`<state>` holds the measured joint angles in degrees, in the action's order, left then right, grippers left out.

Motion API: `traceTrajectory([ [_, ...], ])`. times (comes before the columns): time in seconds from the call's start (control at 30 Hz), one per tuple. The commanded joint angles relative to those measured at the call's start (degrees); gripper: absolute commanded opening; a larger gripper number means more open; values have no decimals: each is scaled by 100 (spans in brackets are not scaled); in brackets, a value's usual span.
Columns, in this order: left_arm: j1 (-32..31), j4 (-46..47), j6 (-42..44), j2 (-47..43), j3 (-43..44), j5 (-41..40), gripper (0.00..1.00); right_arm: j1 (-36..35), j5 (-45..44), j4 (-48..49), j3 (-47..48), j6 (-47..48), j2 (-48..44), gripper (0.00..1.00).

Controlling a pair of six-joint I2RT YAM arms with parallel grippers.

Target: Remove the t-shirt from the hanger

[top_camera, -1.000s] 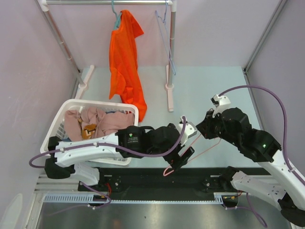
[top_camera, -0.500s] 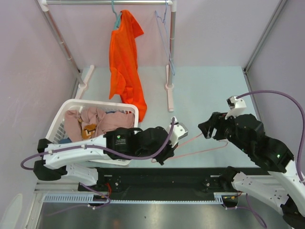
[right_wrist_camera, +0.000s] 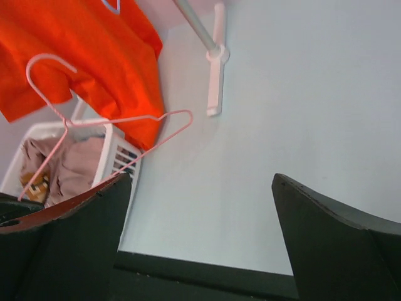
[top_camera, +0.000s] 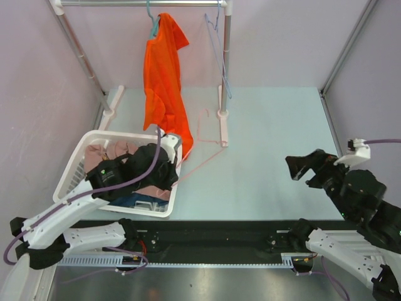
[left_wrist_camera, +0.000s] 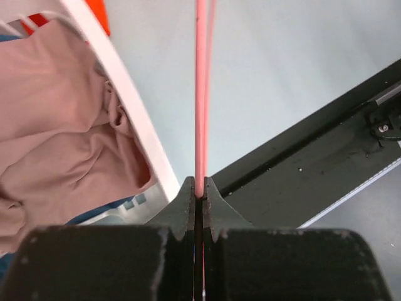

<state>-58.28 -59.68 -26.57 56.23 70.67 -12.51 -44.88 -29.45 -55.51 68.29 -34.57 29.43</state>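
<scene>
An orange t-shirt [top_camera: 164, 78] hangs on a teal hanger [top_camera: 152, 24] from the rack rail at the back; it also shows in the right wrist view [right_wrist_camera: 81, 50]. My left gripper [top_camera: 175, 162] is over the basket's right rim. It is shut on the wire of a bare pink hanger [top_camera: 203, 153], which sticks out to the right over the table. The left wrist view shows the jaws [left_wrist_camera: 200, 182] pinching the pink wire [left_wrist_camera: 201, 94]. My right gripper [top_camera: 302, 167] is wide open and empty [right_wrist_camera: 200, 177] at the right, well away from the hanger [right_wrist_camera: 113, 119].
A white laundry basket [top_camera: 94, 135] with pink and dark clothes stands front left, its rim [left_wrist_camera: 119, 75] close beside the left jaws. The rack's white feet [top_camera: 223, 116] stand on the table. A pale blue hanger [top_camera: 216, 47] hangs at the rail's right end. The black rail [top_camera: 250, 229] runs along the near edge.
My left arm has swung left and back with the pink hanger, from the table's front to the basket. My right gripper has come off the hanger and drawn back to the right.
</scene>
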Motion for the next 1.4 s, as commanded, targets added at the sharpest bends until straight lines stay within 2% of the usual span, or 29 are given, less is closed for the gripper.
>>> traceTrajectory([
  [0.0, 325, -114, 134, -138, 34, -119, 0, 6, -588, -13, 246, -208, -148, 99],
  [0.23, 818, 307, -24, 213, 806, -918, 0, 6, -456, -83, 343, -191, -183, 99],
  [0.33, 1195, 483, 55, 643, 1561, -1191, 0, 6, -404, -144, 395, -217, -201, 99],
  [0.43, 1591, 825, 274, 1151, 2344, -1105, 0, 6, -377, -241, 492, -270, -253, 99],
  [0.53, 1951, 985, 494, 1879, 3283, -955, 0, 15, -360, -329, 588, -314, -297, 100],
  [0.57, 2083, 854, 573, 2135, 3947, -920, 0, 6, -342, -355, 615, -331, -298, 99],
  [0.67, 2198, 730, 871, 2951, 5258, -1050, 0, 6, -342, -496, 755, -358, -324, 99],
  [0.73, 2268, 756, 1056, 3314, 5771, -1043, 0, 6, -342, -566, 817, -393, -333, 99],
  [0.77, 2356, 591, 1101, 3664, 6365, -1008, 0, 6, -333, -584, 878, -402, -350, 99],
  [0.87, 2435, 492, 1162, 4132, 7073, -990, 0, 6, -351, -681, 1001, -437, -359, 99],
  [1.07, 2506, 1124, 1163, 4151, 6408, -455, 0, 6, -412, -804, 1116, -446, -403, 99],
  [1.2, 2506, 1204, 1163, 4370, 6415, -76, 0, -3, -430, -804, 1072, -454, -412, 99],
  [1.37, 2497, 1152, 1119, 4687, 6354, -85, 0, 6, -412, -804, 1011, -481, -429, 99],
])
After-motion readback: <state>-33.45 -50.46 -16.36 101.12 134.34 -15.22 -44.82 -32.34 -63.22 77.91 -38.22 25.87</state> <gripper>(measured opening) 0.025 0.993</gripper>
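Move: The left hand already holds the pink hanger. The bare stretch of rail it goes for lies about 40 cm ahead, some 5 cm to the right and 32 cm above. Just left of that gap hangs the orange t-shirt, its middle about 33 cm ahead, 2 cm left and 8 cm up. The blue hanger is about 37 cm ahead, 18 cm right and 18 cm up. For the empty right hand, the rail spot is some 39 cm ahead, 42 cm left and 23 cm up. Still pinching the pink hanger in shut fingers, the left hand swings it forward about 26 cm and up over 20 cm to the rail, between t-shirt and blue hanger. Its fingers tip up some 25 degrees and turn counter-clockwise; it then eases down 3 to 4 cm, still creeping forward. The right hand, open, backs off up, right and back. ##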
